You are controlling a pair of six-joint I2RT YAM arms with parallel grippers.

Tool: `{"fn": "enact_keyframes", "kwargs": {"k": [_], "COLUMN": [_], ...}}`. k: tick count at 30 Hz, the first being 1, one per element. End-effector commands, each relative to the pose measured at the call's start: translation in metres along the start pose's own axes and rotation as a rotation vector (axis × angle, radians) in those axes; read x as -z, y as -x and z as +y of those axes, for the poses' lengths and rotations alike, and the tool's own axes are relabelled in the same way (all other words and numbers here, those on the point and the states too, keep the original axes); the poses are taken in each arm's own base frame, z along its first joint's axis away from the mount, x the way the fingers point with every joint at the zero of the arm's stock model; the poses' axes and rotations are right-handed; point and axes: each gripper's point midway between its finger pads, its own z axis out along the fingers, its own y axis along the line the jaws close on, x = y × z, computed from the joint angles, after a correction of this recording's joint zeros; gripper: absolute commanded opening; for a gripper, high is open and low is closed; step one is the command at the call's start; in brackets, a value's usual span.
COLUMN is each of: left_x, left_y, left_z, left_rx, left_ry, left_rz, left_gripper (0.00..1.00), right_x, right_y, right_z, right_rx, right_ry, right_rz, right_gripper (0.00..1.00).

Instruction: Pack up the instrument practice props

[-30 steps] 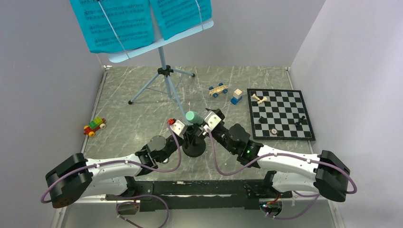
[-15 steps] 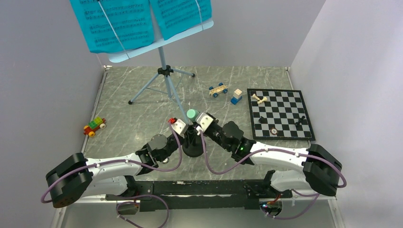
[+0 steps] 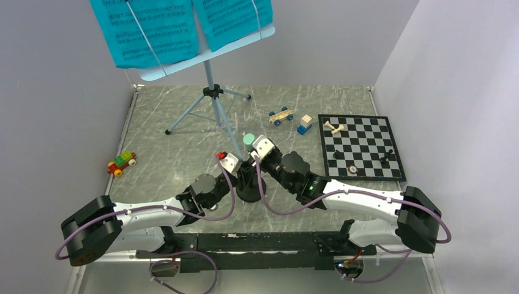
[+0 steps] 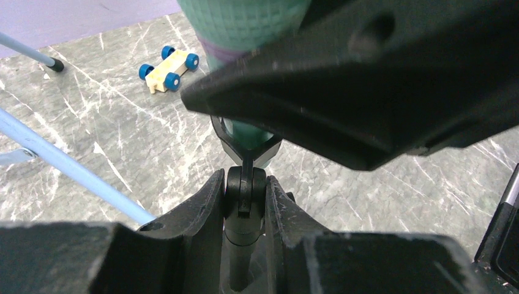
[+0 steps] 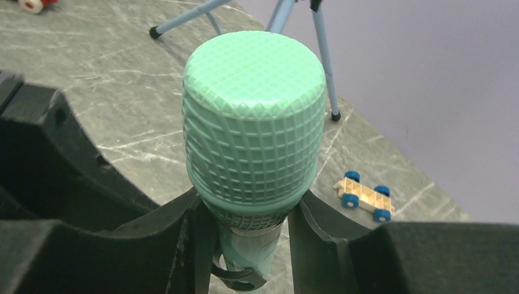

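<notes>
The mint-green microphone (image 3: 248, 139) sits tilted in the clip of its black round-based stand (image 3: 250, 193). My right gripper (image 5: 248, 236) is shut on the microphone (image 5: 254, 116), with its fingers pressed against the neck just under the meshed head. My left gripper (image 4: 245, 199) is shut on the stand's black pivot joint (image 4: 245, 187) below the clip. Both grippers meet over the stand in the top view. Behind them stands the pale-blue tripod music stand (image 3: 211, 86), with turquoise music sheets (image 3: 153, 30) on its tray.
A chessboard (image 3: 361, 147) with a few pieces lies at the right. A wooden toy car (image 3: 281, 116) and a blue-and-white block (image 3: 304, 125) sit left of it. A coloured brick car (image 3: 121, 163) is at the left. Grey walls enclose three sides.
My right gripper has moved left onto the microphone and its jaws have narrowed around the neck. The microphone head has shifted slightly. The left gripper keeps its hold.
</notes>
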Motion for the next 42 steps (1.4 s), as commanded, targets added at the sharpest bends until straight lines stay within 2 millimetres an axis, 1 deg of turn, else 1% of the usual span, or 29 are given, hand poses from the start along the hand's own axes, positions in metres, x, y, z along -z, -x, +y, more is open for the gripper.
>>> {"fn": "enact_keyframes", "kwargs": {"k": [1, 8, 13, 14, 17, 19, 23, 25, 27, 29, 30, 31, 33, 35, 38, 40, 41, 42], "left_x": [0.034, 0.032, 0.03, 0.029, 0.026, 0.023, 0.021, 0.021, 0.023, 0.029, 0.033, 0.039, 0.053, 0.068, 0.09, 0.103, 0.108, 0.112], "left_y": [-0.102, -0.106, -0.099, -0.094, -0.079, -0.064, -0.029, -0.01, 0.01, 0.03, 0.04, 0.055, 0.079, 0.1, 0.129, 0.144, 0.149, 0.154], "left_z": [0.015, 0.012, 0.011, 0.01, 0.006, 0.004, 0.003, 0.003, 0.003, 0.004, 0.005, 0.004, -0.001, -0.008, -0.029, -0.046, -0.055, -0.063], "left_rx": [-0.042, -0.038, -0.026, -0.02, 0.0, 0.021, 0.039, 0.04, 0.04, 0.049, 0.06, 0.079, 0.103, 0.125, 0.131, 0.128, 0.128, 0.125], "left_ry": [0.044, 0.031, 0.039, 0.039, 0.034, 0.034, 0.042, 0.046, 0.045, 0.052, 0.053, 0.044, -0.003, -0.068, -0.216, -0.328, -0.383, -0.433], "left_rz": [0.341, 0.344, 0.327, 0.317, 0.285, 0.258, 0.186, 0.144, 0.098, 0.064, 0.043, 0.005, -0.071, -0.156, -0.263, -0.303, -0.31, -0.316], "left_gripper": [0.0, 0.0, 0.0, 0.04, 0.32, 0.47, 0.67, 0.75, 0.88, 0.92, 0.94, 0.95, 0.99, 0.99, 0.99, 0.99, 0.99, 0.99], "right_x": [0.025, 0.043, 0.059, 0.061, 0.068, 0.072, 0.078, 0.081, 0.083, 0.083, 0.083, 0.083, 0.084, 0.086, 0.088, 0.088, 0.087, 0.088], "right_y": [0.06, 0.064, 0.067, 0.069, 0.068, 0.066, 0.063, 0.056, 0.058, 0.064, 0.071, 0.077, 0.088, 0.102, 0.125, 0.142, 0.153, 0.163], "right_z": [-0.101, -0.118, -0.124, -0.123, -0.121, -0.119, -0.117, -0.115, -0.111, -0.104, -0.096, -0.089, -0.075, -0.06, -0.043, -0.032, -0.027, -0.016], "right_rx": [-0.133, -0.212, -0.267, -0.28, -0.312, -0.331, -0.359, -0.36, -0.394, -0.432, -0.458, -0.484, -0.545, -0.608, -0.695, -0.739, -0.756, -0.775], "right_ry": [-0.407, -0.476, -0.475, -0.466, -0.443, -0.429, -0.415, -0.41, -0.391, -0.338, -0.281, -0.232, -0.143, -0.041, 0.084, 0.169, 0.219, 0.299], "right_rz": [-0.079, -0.046, -0.013, -0.011, 0.016, 0.03, 0.044, 0.073, 0.072, 0.064, 0.054, 0.049, 0.044, 0.022, -0.03, -0.06, -0.08, -0.087], "right_gripper": [0.0, 0.0, 0.0, 0.0, 0.0, 0.0, 0.0, 0.0, 0.0, 0.0, 0.0, 0.0, 0.0, 0.0, 0.0, 0.0, 0.0, 0.0]}}
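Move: The microphone is already in the right hand's grip just below its head, its middle about 3 cm below the hand; the stand's clip is some 4 cm below that hand and about 1 cm ahead. From the left hand, which holds the stand's neck, the microphone's middle lies roughly 3 cm ahead, 2 cm right and 5 cm up. The round base is about 16 cm straight below the left hand, and the music stand's foot tip is some 8 cm ahead of the base and 2 cm left. The microphone, kept in the right fingers, is drawn out of the clip to the right and up, about 11 cm and 10 cm, the hand yawing clockwise; it sinks slightly, then swings back, left and up, with its fingertips tipping down. The left hand first steadies the stand's neck, then opens wide and lets go, dips about 4 cm, then rises well above its start while drawing back and left. ##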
